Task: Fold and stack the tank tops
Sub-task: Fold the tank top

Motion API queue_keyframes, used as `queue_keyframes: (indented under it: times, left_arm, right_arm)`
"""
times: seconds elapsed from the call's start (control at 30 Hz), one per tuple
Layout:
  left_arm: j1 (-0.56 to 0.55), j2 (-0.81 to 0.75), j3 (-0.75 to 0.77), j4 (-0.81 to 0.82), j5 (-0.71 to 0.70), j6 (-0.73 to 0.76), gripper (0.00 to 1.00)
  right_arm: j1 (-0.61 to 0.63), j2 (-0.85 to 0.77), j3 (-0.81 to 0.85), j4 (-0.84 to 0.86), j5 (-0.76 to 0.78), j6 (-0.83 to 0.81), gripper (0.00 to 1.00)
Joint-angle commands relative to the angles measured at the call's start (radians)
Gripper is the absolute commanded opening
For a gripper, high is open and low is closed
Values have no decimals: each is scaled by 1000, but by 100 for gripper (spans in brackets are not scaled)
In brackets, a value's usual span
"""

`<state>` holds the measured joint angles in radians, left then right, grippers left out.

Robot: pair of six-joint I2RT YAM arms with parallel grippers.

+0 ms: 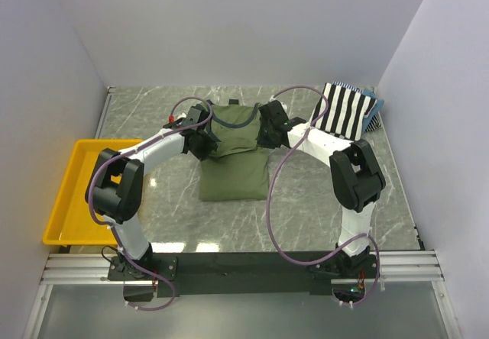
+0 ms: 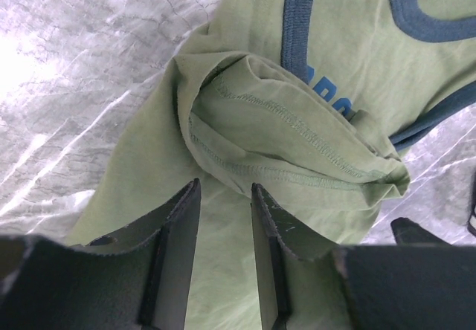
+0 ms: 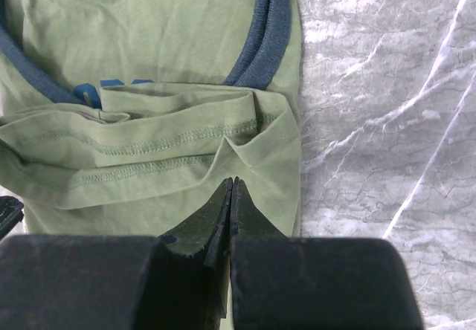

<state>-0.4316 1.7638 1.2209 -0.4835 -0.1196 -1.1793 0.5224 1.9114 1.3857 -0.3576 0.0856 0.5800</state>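
Observation:
The olive-green tank top lies mid-table, its lower hem folded up over the navy-trimmed chest. My left gripper hovers open just over the fold's left side, with cloth showing below the gap and nothing between the fingers. My right gripper is shut at the fold's right corner, where a ridge of green cloth rises into its tips. In the top view both grippers flank the upper part of the garment. The black-and-white striped tank top lies folded at the back right.
A yellow plastic tray sits at the table's left edge. White walls close in the table at the back and both sides. A bit of teal cloth peeks out beside the striped top. Bare marble shows right of the green top.

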Motion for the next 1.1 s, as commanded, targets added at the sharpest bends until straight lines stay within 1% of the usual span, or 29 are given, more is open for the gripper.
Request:
queue_keyframes:
  times: [0.0,0.47,0.6,0.63,0.8,0.83,1.07]
  left_arm:
    - [1,3,29,11,5,-34,38]
    - [1,46,51,14,14,-40,33]
    - [1,59,66,14,14,-34,25]
    - [2,62,71,17,17,-33,20]
    - [5,80,92,19,28,-20,6]
    - [7,80,92,23,31,-19,1]
    - [10,71,89,29,35,-10,1]
  right_arm:
    - [-9,-51,1,20,16,4,0]
    - [-9,-41,6,19,19,4,0]
    - [-9,-45,4,17,20,3,0]
    - [-7,-43,4,17,22,3,0]
    - [-10,-49,-4,19,22,1,0]
    - [-10,-51,-5,20,23,1,0]
    - [-13,-57,-14,26,20,1,0]
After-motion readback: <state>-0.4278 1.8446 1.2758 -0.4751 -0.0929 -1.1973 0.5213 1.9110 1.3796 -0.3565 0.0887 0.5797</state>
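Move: The left hand, fingers part open, stands almost over the raised hem edge of the folded tank top, which lies about 1 cm ahead, 1 cm to its right and some 2 cm below. Farther out are the left armhole trim, roughly 9 cm ahead and 1 cm right, and the neck trim, about 9 cm ahead and 8 cm right. From the right hand that same bit of hem lies some 14 cm to the left, 2 cm back and 2 cm down. The left fingertips come down onto the hem's loose edge and shut completely there, though whether cloth is caught between them can't be made out. The hand first sinks about 1 cm, then eases roughly 1 cm forward and as much to the right while the fingers close; the wrist hardly turns. ##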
